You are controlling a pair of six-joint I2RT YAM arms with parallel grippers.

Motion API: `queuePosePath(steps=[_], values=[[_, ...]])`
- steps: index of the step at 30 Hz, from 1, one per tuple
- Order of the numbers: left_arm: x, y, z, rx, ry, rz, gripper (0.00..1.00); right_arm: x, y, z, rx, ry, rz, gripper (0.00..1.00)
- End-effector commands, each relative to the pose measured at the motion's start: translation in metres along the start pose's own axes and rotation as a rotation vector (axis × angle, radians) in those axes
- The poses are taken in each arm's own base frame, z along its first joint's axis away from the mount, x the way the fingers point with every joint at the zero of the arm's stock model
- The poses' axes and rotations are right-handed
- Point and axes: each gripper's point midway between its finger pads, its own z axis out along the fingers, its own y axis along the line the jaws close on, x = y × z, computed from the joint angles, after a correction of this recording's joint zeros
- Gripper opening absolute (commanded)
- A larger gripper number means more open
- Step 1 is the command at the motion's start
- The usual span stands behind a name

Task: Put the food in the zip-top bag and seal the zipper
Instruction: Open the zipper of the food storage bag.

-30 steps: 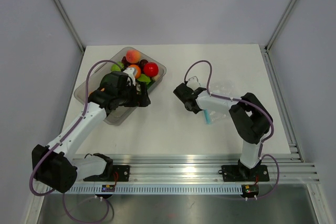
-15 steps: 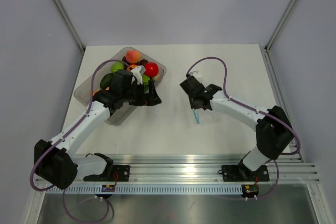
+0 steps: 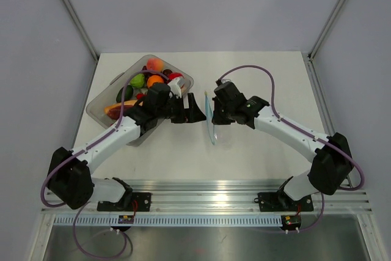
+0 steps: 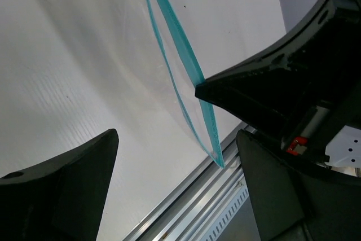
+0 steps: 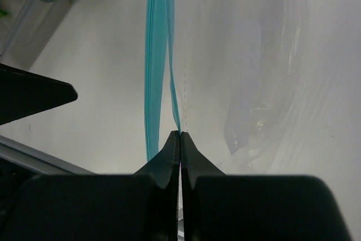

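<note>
My right gripper [image 3: 214,112] [image 5: 180,134] is shut on one lip of the zip-top bag [image 3: 220,131] [image 5: 254,77] and holds it up off the table at the centre. The light-blue zipper [image 3: 211,120] [image 5: 155,55] [image 4: 180,66] runs edge-on, its two strips slightly parted. My left gripper [image 3: 199,109] [image 4: 175,196] stands open just left of the bag's mouth, with nothing between its fingers. The food [image 3: 155,80], red, orange, green and peach pieces, lies in the clear tub behind the left arm.
The clear rigid tub [image 3: 98,107] stands at the back left, its corner showing in the right wrist view [image 5: 34,9]. The aluminium rail [image 3: 232,184] runs along the table's near edge. One left finger [image 5: 34,97] shows beside the bag.
The right gripper has lifted the bag and carried it left to the table's centre. The left gripper has left the tub and moved right, up to the bag's mouth.
</note>
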Motion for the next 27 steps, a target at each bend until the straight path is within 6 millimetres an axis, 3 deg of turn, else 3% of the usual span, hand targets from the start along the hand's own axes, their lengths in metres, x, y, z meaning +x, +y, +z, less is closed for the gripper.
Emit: queuePosePath(steps=[1,9,13,14,16,19,20,27], values=[[-0.014,-0.006,0.008,0.015,-0.059,0.005,0.86,-0.016,0.032,-0.021,-0.134,-0.049,0.064,0.0],[0.001,0.004,0.035,-0.029,-0.008,-0.015,0.74,-0.017,0.037,-0.028,-0.158,-0.047,0.087,0.0],[0.007,0.008,0.042,-0.042,0.014,-0.03,0.52,-0.015,0.032,-0.028,-0.133,-0.039,0.091,0.0],[0.008,0.01,0.043,-0.048,0.014,-0.033,0.41,-0.016,0.029,-0.029,-0.119,-0.046,0.094,0.0],[0.007,0.012,0.041,-0.064,0.012,-0.029,0.31,-0.012,0.022,-0.028,-0.088,-0.039,0.104,0.0],[0.006,0.015,0.038,-0.094,0.023,-0.01,0.04,-0.008,0.012,-0.027,-0.039,-0.042,0.117,0.0],[0.006,0.017,0.037,-0.106,0.026,0.0,0.0,-0.007,0.01,-0.028,-0.032,-0.043,0.119,0.0],[0.009,0.027,0.031,-0.173,0.06,0.043,0.0,-0.015,0.0,-0.039,0.011,-0.091,0.14,0.0]])
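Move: The zipper's free lip hangs roughly 5 cm below the left hand, some 3 cm to its right and about 1 cm nearer the base. The right gripper, already holding the other lip, is some 6 cm to the left hand's right, 1 cm back and 4 cm below. From the right hand, the free lip lies about 3 cm left, level fore and aft, and just below. The food tray's middle is some 21 cm left of the left hand, 5 cm farther out and 14 cm below. The left hand sinks about 5 cm and pinches the zipper's free lip; the right keeps the other. ##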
